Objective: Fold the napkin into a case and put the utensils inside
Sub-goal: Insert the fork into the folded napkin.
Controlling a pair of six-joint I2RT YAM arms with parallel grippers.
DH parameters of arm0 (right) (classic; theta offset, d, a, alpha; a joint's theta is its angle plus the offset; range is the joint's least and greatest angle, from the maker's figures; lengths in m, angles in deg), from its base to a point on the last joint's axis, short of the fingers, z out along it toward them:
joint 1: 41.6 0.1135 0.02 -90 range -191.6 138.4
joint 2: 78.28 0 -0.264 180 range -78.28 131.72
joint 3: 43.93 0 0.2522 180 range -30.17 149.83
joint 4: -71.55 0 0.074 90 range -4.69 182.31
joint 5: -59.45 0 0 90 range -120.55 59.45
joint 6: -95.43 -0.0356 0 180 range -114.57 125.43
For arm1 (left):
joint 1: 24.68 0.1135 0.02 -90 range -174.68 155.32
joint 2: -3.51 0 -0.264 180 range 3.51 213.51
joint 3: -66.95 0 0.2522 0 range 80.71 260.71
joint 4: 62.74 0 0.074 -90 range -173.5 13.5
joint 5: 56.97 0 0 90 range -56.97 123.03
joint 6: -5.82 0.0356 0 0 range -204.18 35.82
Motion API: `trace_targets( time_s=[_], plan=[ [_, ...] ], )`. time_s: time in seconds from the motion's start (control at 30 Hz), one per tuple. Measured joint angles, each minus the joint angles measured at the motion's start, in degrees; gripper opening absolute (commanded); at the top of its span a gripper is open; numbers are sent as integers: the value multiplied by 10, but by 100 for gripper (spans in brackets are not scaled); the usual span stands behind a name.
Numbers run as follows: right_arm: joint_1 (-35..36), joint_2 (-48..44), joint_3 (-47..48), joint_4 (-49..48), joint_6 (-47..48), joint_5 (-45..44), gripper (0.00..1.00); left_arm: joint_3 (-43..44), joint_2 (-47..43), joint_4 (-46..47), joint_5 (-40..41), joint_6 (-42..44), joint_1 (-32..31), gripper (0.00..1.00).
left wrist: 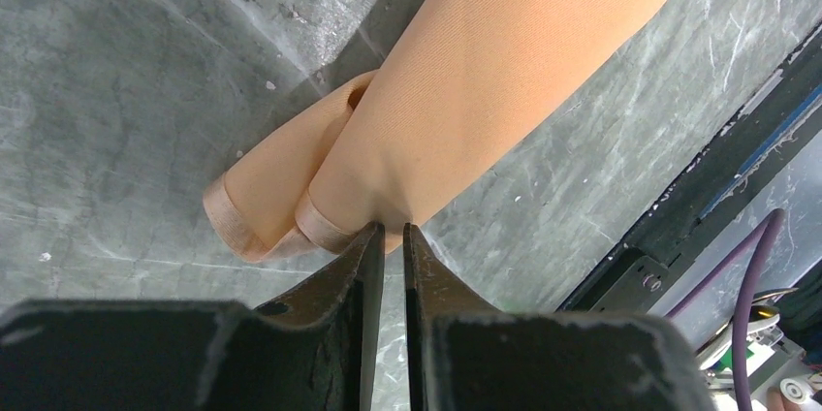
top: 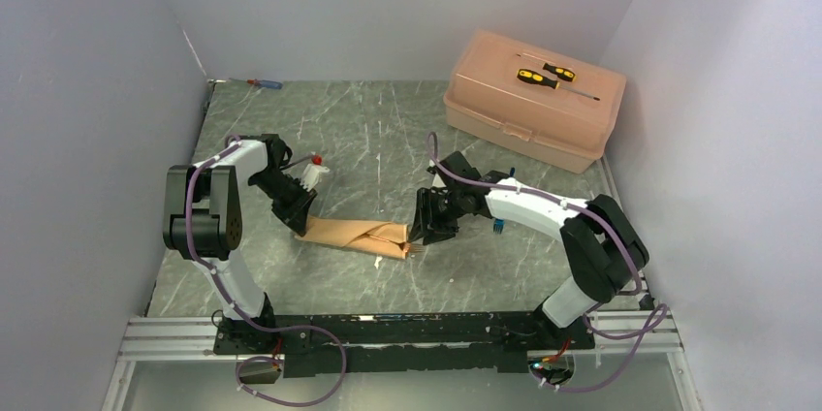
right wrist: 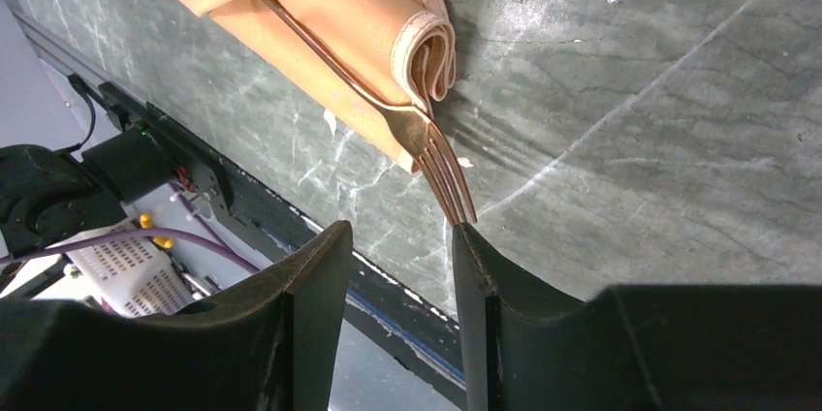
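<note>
The peach-orange napkin lies folded as a narrow case on the table between the arms. My left gripper is at its left end, jaws nearly together, pinching the cloth's edge at the fingertips. A gold fork sits in the right end of the case, handle inside the fold and tines sticking out. My right gripper hovers open just off the tines. The tine tips lie below one fingertip, with nothing between the jaws. A small blue piece lies beside the right arm.
A hard pink plastic box stands at the back right with two yellow-and-black screwdrivers on its lid. A red-and-blue screwdriver lies at the back left wall. The black base rail runs along the near edge.
</note>
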Motion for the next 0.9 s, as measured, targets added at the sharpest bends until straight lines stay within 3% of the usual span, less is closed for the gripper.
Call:
trace_targets(
  time_s=[0.4,0.73,0.9],
  plan=[
    [0,-37,-7,37,17,-26,45,0,4,-6,0,3,3,18],
    [1,-1,-41,-21,3,-16,24,3,4,-8,0,5,3,17],
    [5,17,-41,-51,-5,-7,7,3,4,-8,0,5,3,18]
  ],
)
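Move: The fork's tines, jutting from the right end of the folded napkin, lie under my right hand, some 2 cm nearer my base and 4 cm down. The napkin's middle is about 14 cm left of this hand and level with it fore and aft, and a blue fork lies roughly 18 cm right and 8 cm farther out, both about 5 cm lower. From my left hand the tines are about 25 cm right, 3 cm back and slightly lower. I draw my right hand about 2 cm to the right and slightly back, rising a little, then sink some 3 cm and come back left to the tines, closing my half-open fingers until they pinch the tine tips. My left hand stays put, closed fingertips still resting on the napkin's left end. ##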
